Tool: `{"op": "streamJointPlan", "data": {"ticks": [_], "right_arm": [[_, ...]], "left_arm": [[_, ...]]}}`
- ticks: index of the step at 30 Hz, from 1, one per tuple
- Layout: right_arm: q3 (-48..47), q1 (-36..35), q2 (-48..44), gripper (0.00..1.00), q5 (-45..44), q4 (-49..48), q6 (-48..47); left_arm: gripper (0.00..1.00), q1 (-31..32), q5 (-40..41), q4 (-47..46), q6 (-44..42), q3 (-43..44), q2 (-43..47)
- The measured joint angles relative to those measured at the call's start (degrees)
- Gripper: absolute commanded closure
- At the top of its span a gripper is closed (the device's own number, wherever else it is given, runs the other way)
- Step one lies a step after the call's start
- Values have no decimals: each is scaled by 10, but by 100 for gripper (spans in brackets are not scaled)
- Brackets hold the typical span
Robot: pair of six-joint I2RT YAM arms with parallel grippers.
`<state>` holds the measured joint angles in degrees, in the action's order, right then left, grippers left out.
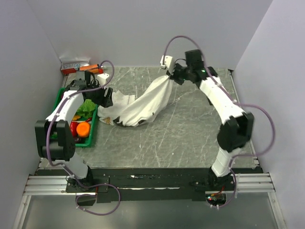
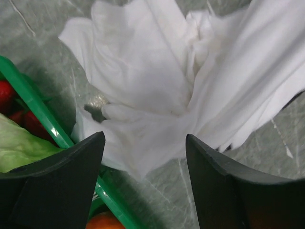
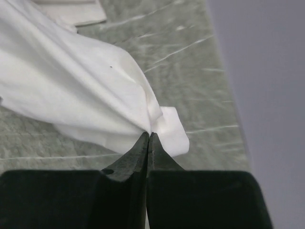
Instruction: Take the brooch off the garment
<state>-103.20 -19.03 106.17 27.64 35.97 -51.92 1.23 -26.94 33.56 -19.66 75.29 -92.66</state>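
Observation:
The garment (image 1: 143, 102) is a white cloth stretched from the table's left side up toward the back middle. My right gripper (image 1: 167, 76) is shut on one corner of it and holds that corner above the table. In the right wrist view the fingertips (image 3: 149, 133) pinch a fold of the garment (image 3: 71, 86) tightly. My left gripper (image 1: 106, 98) hovers over the garment's left end beside the basket. Its fingers stand wide apart (image 2: 145, 138), with the bunched garment (image 2: 143, 71) just beyond them and nothing gripped. The brooch is mostly hidden by the garment.
A green basket (image 1: 93, 129) at the left holds lettuce (image 1: 86, 107), a round orange fruit (image 1: 83, 129) and red produce. Its rim (image 2: 33, 102) runs under my left gripper. A red-and-white box (image 1: 76, 67) lies at the back left corner. Walls close three sides.

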Motion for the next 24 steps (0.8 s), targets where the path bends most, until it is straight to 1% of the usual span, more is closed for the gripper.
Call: {"op": "streamJointPlan", "data": {"ticks": [3, 5, 7, 11, 14, 15, 16, 17, 18, 20, 21, 23, 24], "right_arm": [[41, 7, -81, 100, 3, -14, -3], [82, 11, -115, 100, 3, -21, -7], [126, 15, -128, 100, 1, -21, -11], [200, 38, -123, 100, -14, -7, -14], [231, 54, -121, 100, -24, 10, -12], [235, 59, -121, 100, -27, 14, -10], [236, 62, -121, 100, -28, 13, -7], [238, 64, -121, 100, -29, 12, -4], [238, 64, -121, 100, -30, 11, -2], [239, 64, -121, 100, -30, 9, 3], [239, 64, -121, 100, -30, 8, 6], [239, 64, -121, 100, -33, 1, 16], [239, 64, -121, 100, -37, -4, 26]], "left_arm": [[27, 0, 8, 17, -18, 11, -30], [28, 0, 14, 25, -23, 20, -48], [28, 0, 14, 33, -27, 30, -63], [30, 1, 15, 40, -33, 37, -82], [33, 3, 17, 48, -38, 45, -101], [36, 4, 17, 51, -42, 49, -108], [40, 4, 17, 54, -45, 52, -115], [47, 4, 16, 59, -50, 56, -123], [64, 4, 16, 62, -51, 57, -129], [77, 4, 12, 71, -57, 63, -142], [89, 4, 11, 77, -62, 68, -149], [99, 5, 7, 90, -61, 85, -162], [99, 5, 5, 97, -62, 101, -170]]}}
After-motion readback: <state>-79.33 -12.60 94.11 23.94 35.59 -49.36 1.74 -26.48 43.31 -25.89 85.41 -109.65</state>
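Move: The garment's left end lies about 1 cm ahead of the left hand and 9 cm below it. The green crate's middle is some 14 cm left and 4 cm back, and a dark patch on the garment about 5 cm right and 7 cm back. The right hand already pinches the right end; the bare tabletop it is drawn over lies 6 cm back, 8 cm right and 20 cm below. Left hand sinks 7 cm, pinching the garment; right, still gripping, rises briefly, then sinks about 12 rightward and back. ##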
